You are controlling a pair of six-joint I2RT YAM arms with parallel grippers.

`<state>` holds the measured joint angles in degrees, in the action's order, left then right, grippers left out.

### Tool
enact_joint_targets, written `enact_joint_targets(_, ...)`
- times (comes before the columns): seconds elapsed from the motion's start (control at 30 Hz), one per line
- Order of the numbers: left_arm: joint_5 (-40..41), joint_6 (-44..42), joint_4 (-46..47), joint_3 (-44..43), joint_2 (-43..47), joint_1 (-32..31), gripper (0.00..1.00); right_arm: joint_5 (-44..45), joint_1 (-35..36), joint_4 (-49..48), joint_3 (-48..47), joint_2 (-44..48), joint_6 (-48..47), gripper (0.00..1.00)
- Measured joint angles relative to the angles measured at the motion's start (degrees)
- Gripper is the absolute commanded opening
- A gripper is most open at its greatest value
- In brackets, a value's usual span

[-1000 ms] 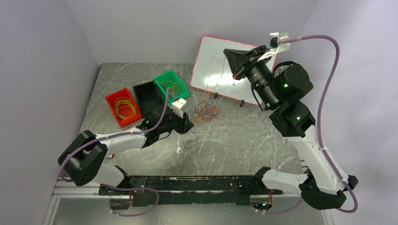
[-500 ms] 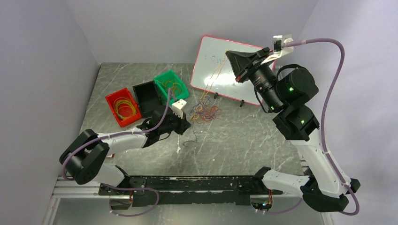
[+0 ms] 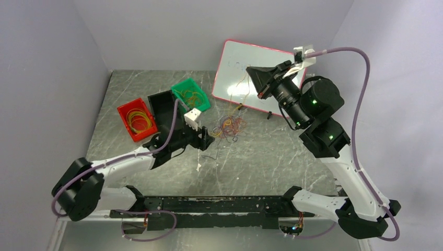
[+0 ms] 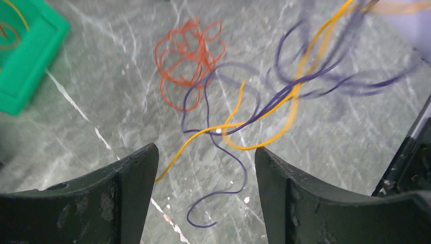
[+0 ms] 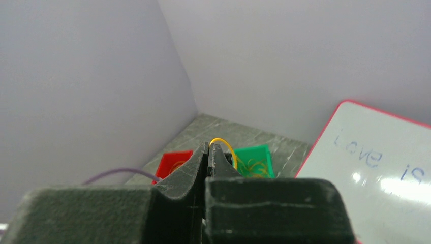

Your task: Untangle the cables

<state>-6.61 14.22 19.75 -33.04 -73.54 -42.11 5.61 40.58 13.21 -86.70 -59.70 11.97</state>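
The cables [image 3: 230,127] lie as a tangle of orange, yellow and dark purple strands mid-table. My left gripper [image 3: 207,140] sits low just left of the tangle; in the left wrist view it [image 4: 206,152] stands open. A dark purple strand [image 4: 229,170] curls on the table between the fingers. A yellow strand [image 4: 193,140] runs up to the left finger [image 4: 137,173], not pinched. An orange coil [image 4: 188,56] lies beyond. My right gripper [image 3: 249,71] is raised over the whiteboard, shut on a yellow cable [image 5: 226,146] whose strands [image 3: 241,89] hang down to the tangle.
A red bin [image 3: 125,112], a black bin [image 3: 156,100] and a green bin [image 3: 198,88] stand at the back left, red and green holding coiled strands. A pink-edged whiteboard [image 3: 235,57] leans at the back right. Grey walls close in on the left, back and right.
My left gripper has opened wider; its elbow has swung out to the front left. My right gripper has sunk slightly, still holding the yellow cable.
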Motion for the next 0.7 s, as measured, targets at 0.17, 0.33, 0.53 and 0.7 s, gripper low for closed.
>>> enact_joint_targets(0.17,0.1,-2.4,0.3,0.7,9.0,0.0,0.81,-2.0,0.0,0.4,3.3,0.1,2.0,0.0)
enact_joint_targets(0.33,1.0,-6.1,0.1,1.0,16.6,0.0,0.89,-3.0,0.0,0.9,4.9,0.0,3.2,0.0)
enact_joint_targets(0.53,-0.9,-10.4,-0.9,-1.2,19.4,0.0,0.95,-6.3,0.0,0.6,5.3,-0.8,4.4,0.0)
enact_joint_targets(0.7,-3.8,-11.7,3.7,-5.0,17.1,0.0,0.97,-10.3,0.0,-0.3,6.5,-1.8,5.6,0.0)
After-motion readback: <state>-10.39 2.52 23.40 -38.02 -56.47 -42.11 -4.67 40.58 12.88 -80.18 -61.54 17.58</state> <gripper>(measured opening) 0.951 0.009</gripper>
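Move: The yellow-purple tangle hangs some 8 cm ahead of the left hand and 7 cm to its right, a little below it. On the table, about 12 cm ahead and 9 cm right of that hand and some 12 cm lower, lies the orange cable; the green bin is roughly 24 cm ahead and 8 cm left. From the right hand the tangle is about 9 cm ahead, 3 cm left and 44 cm below. Still pinching the yellow cable high above the table, the right hand sinks about 6 cm and drifts 4 to 5 cm left, turning some 10 degrees counter-clockwise. Meanwhile the empty left hand climbs about 16 cm, up and away from the tangle, its fingers tipping up some 30 degrees towards level and opening a bit wider. ##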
